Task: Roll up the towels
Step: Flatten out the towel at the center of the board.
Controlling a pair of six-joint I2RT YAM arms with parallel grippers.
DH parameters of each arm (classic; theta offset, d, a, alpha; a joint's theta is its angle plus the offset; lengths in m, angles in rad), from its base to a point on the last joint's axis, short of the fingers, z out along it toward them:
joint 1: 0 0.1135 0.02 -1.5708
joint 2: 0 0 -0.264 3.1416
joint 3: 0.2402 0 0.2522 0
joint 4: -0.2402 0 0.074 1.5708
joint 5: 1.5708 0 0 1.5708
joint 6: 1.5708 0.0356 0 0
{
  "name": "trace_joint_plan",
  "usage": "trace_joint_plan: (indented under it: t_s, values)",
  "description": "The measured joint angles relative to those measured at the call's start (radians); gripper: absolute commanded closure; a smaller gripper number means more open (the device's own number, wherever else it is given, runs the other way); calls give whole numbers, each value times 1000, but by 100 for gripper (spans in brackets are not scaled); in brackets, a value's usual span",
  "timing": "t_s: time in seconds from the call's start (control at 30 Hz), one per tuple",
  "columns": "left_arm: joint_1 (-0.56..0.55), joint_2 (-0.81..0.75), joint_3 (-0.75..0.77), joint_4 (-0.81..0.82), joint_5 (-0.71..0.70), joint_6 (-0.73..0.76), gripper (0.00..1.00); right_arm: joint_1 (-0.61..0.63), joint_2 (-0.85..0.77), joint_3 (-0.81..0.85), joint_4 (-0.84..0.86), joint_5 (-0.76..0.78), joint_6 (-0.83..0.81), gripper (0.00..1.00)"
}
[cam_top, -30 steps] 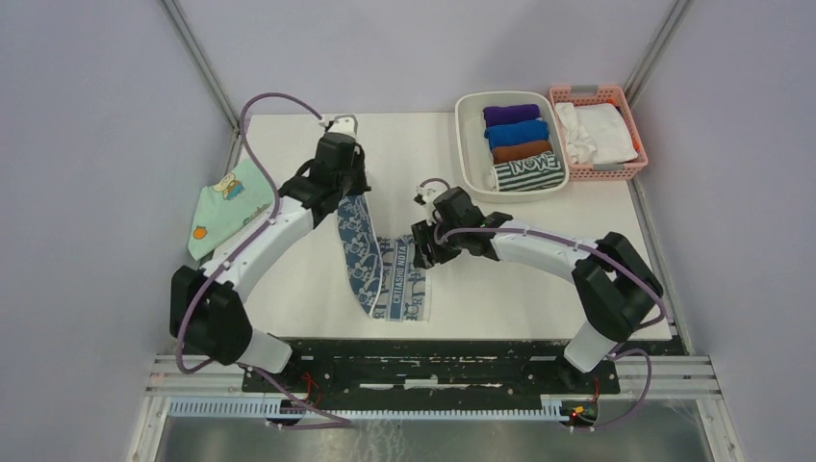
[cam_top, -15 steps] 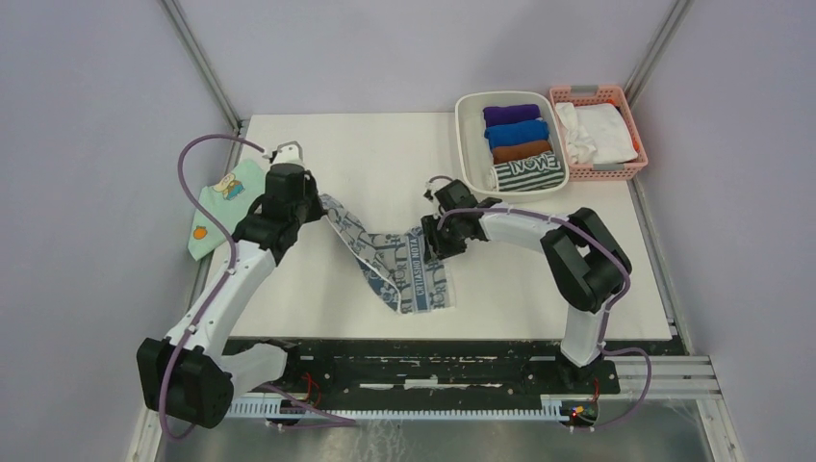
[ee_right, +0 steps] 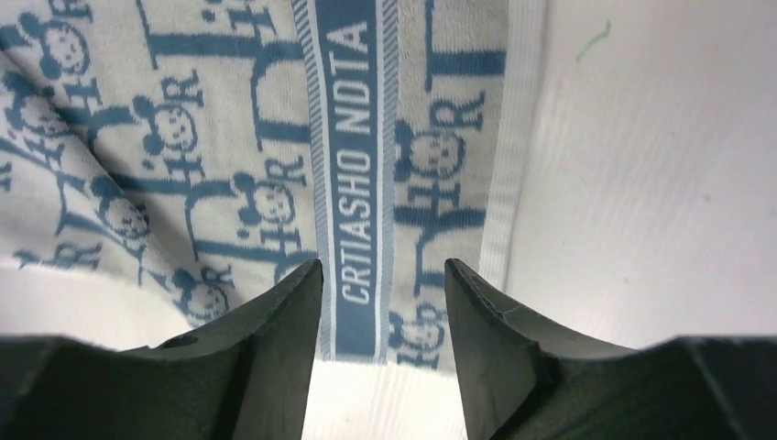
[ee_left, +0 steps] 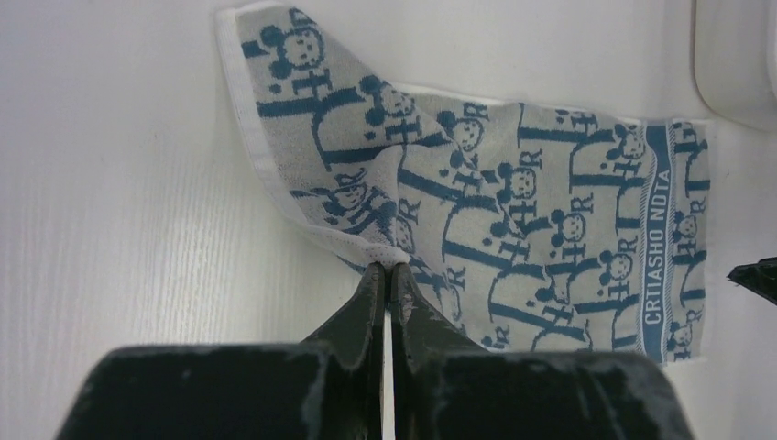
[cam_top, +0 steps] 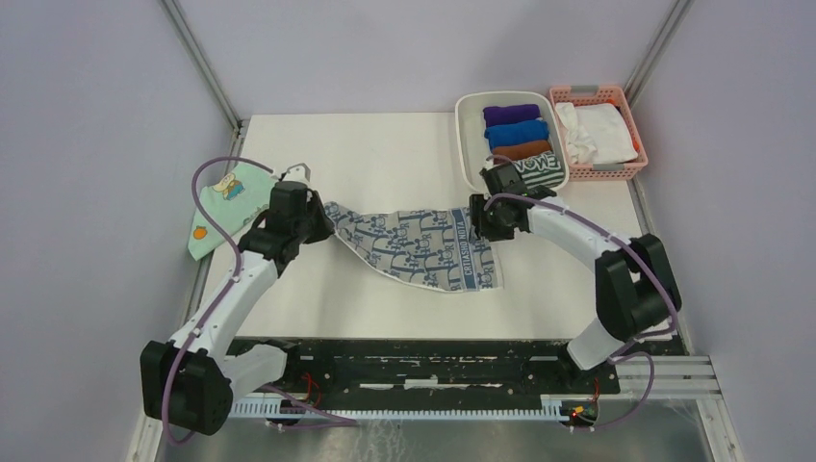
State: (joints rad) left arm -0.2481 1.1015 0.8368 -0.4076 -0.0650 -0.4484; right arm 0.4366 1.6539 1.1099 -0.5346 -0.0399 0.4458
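Note:
The blue-grey patterned towel (cam_top: pixel 414 245) lies spread across the middle of the table, its white lettered band (cam_top: pixel 469 252) at the right end. My left gripper (cam_top: pixel 322 214) is shut on the towel's left edge; the left wrist view shows the hem pinched at the left gripper's (ee_left: pixel 386 268) tips, with the towel (ee_left: pixel 513 192) stretching away beyond them. My right gripper (cam_top: pixel 478 219) hovers open over the right end. Its right gripper (ee_right: pixel 383 264) jaws straddle the band (ee_right: pixel 353 137) without pinching it. The green-and-white striped towel (cam_top: pixel 532 171) sits rolled in the white bin (cam_top: pixel 466 144).
The white bin also holds purple (cam_top: pixel 511 115), blue (cam_top: pixel 516 133) and brown (cam_top: pixel 521 151) rolls. A pink basket (cam_top: pixel 630 125) with white cloth stands to its right. A mint-green cartoon cloth (cam_top: pixel 226 202) lies at the left table edge, close behind my left arm.
The towel has gone from a narrow, bunched strip to spread out wide. My left gripper pulled its end left; my right gripper moved right toward the bin.

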Motion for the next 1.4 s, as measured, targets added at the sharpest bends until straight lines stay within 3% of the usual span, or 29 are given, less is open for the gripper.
trace_joint_plan:
  t_s: [0.17,0.43,1.03,1.17,1.4]
  values:
    - [0,-48,-66,-3,26,-34,97,8,-118,-72,-57,48,14,46]
    - [0,-102,-124,-13,31,-52,97,7,-152,-240,-123,74,62,53]
    - [0,-121,-133,-18,12,-54,97,8,-89,-256,-139,64,101,56]
    - [0,-123,-145,-18,9,-57,97,11,-79,-249,-146,66,106,63]
    - [0,-133,-162,-18,-26,-63,97,13,-62,-235,-166,74,117,84]
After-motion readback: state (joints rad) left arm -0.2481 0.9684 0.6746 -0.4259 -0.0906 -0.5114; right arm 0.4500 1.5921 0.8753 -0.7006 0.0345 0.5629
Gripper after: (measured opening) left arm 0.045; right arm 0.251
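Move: The right hand, open and empty, hangs above the right end of the blue patterned towel. The towel's near right corner lies about 10 cm back, 5 cm to the right and 6 cm below it. The lettered band lies about 3 cm back and 2 cm left, also 6 cm below; the white bin stands roughly 24 cm ahead, 9 cm right and 3 cm below. From the left hand, which still holds the towel's raised left end, that corner is some 36 cm right, 9 cm back and 14 cm below. The right hand, after a slight lift, swings back about 10 cm, some 5 cm to the right and down about 5 cm, along the towel's right end to the near corner, its fingers tipping nearly 20 degrees closer to straight down and, once low, closing to pinch the white hem there. Meanwhile the left hand keeps its shut grip on the towel's left end and eases it back and down by roughly 3 cm each, in an early step and a slower later one, with hardly any turn. ##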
